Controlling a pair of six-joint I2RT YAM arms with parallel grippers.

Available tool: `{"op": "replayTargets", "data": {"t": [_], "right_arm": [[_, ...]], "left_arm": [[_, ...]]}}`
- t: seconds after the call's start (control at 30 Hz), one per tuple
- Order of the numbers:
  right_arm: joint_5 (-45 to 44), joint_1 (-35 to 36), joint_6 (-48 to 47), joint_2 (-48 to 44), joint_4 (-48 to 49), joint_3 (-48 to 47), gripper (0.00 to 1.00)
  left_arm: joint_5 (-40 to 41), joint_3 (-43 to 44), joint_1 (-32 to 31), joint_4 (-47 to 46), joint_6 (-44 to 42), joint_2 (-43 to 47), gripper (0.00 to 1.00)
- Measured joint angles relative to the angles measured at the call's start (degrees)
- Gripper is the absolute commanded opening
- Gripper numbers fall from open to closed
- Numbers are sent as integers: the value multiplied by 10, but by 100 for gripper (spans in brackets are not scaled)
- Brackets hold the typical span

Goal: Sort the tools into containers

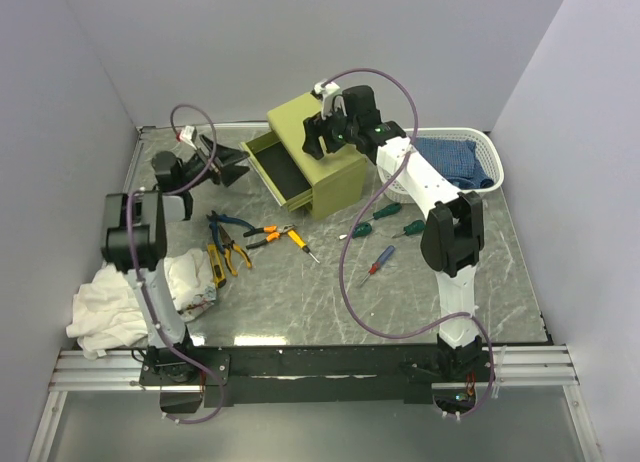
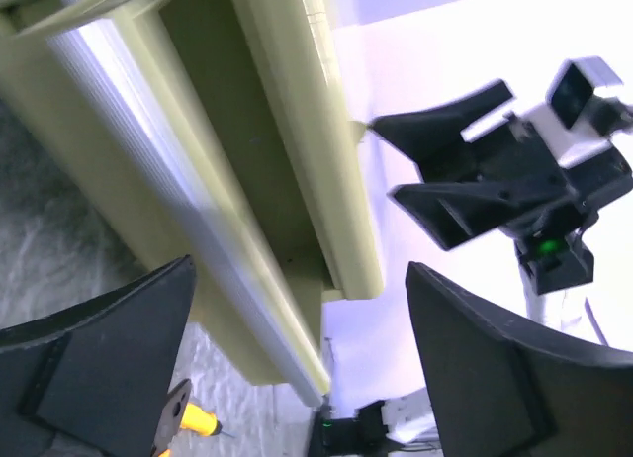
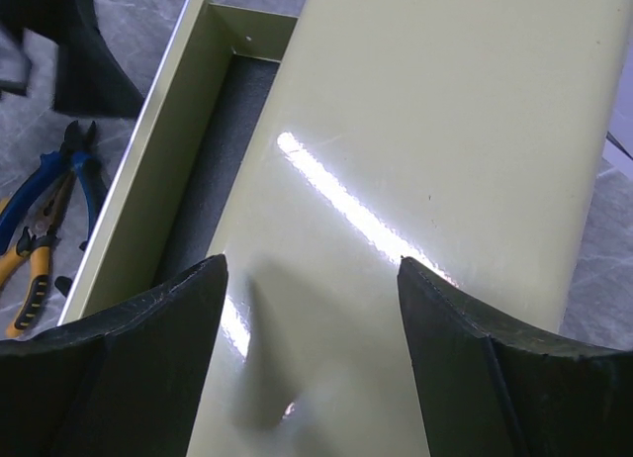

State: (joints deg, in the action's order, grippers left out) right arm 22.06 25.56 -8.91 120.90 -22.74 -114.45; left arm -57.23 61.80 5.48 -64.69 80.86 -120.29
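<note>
The olive cabinet stands at the back centre with one drawer pulled out to the left, dark inside. My left gripper is open and empty beside the drawer's left end; the left wrist view shows the drawer between its jaws. My right gripper is open and empty just over the cabinet top; in its own view it hovers there. On the table lie blue pliers, orange pliers, yellow pliers, a yellow knife, an orange screwdriver, three green screwdrivers and a red-blue screwdriver.
A white basket holding a blue cloth stands right of the cabinet. A crumpled white cloth lies at the front left by the left arm's base. Grey walls close in the table on three sides.
</note>
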Motion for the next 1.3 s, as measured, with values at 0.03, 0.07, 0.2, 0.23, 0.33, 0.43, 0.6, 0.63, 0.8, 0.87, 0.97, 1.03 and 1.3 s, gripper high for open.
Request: {"op": "replayTargets", "data": {"t": [0.03, 0.07, 0.2, 0.23, 0.33, 0.43, 0.6, 0.63, 0.8, 0.87, 0.97, 1.03, 1.3], "right_arm": [[-1, 0, 0, 0, 0, 0, 79], [-2, 0, 0, 0, 0, -1, 80], [-18, 0, 0, -3, -4, -4, 83], [-29, 0, 0, -8, -5, -1, 83], [-59, -4, -9, -41, -19, 33, 84], [-72, -17, -34, -102, -31, 102, 84], [-37, -78, -123, -216, -89, 251, 85], [-29, -89, -147, -226, -110, 271, 85], [16, -126, -332, -243, -207, 400, 84], [28, -120, -386, -240, -237, 418, 82], [45, -111, -462, -228, -252, 407, 82], [52, -104, -497, -215, -251, 391, 82], [63, -78, -622, -134, -233, 351, 78]], "left_arm": [[-4, -2, 3, 29, -24, 20, 96], [-9, -2, 7, 77, -62, 50, 96], [-13, 2, 26, 272, -232, 159, 97], [-10, 5, 30, 318, -272, 179, 96], [37, 19, 40, 471, -394, 230, 96], [120, 26, 40, 585, -473, 265, 97], [232, 53, 41, 693, -534, 279, 96], [243, 56, 41, 700, -537, 279, 96], [289, 60, 44, 724, -558, 282, 97], [302, 64, 45, 735, -568, 282, 97], [319, 72, 46, 742, -589, 285, 96], [330, 75, 47, 744, -603, 288, 96], [372, 127, 51, 802, -674, 288, 97]]}}
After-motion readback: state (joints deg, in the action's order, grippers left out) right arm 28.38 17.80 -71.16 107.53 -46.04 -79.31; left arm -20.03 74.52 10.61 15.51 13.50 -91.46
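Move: The stubby green screwdriver lies on the table about 15 cm back, 12 cm to the right and 20 cm below the right hand. From that screwdriver, the long green screwdriver is some 7 cm right and 5 cm farther out, and the blue-red screwdriver 5 cm right and 11 cm nearer. From the left hand, the stubby screwdriver is roughly 12 cm back, 28 cm right and 15 cm down; the open drawer is about 8 cm right, 1 cm back and 5 cm lower. The right hand leaves the top of the green box and sweeps right and back by some 18 cm each while dropping past the box's near right side, then eases a few centimetres forward and left and sinks to hang low over the stubby green screwdriver, its open fingers tipping down and the wrist turning counter-clockwise about 40 degrees. Meanwhile the left hand, already open and free of the drawer, backs off about 14 cm to the left, rising a little, its fingers swinging from pointing right to pointing down at the table. ##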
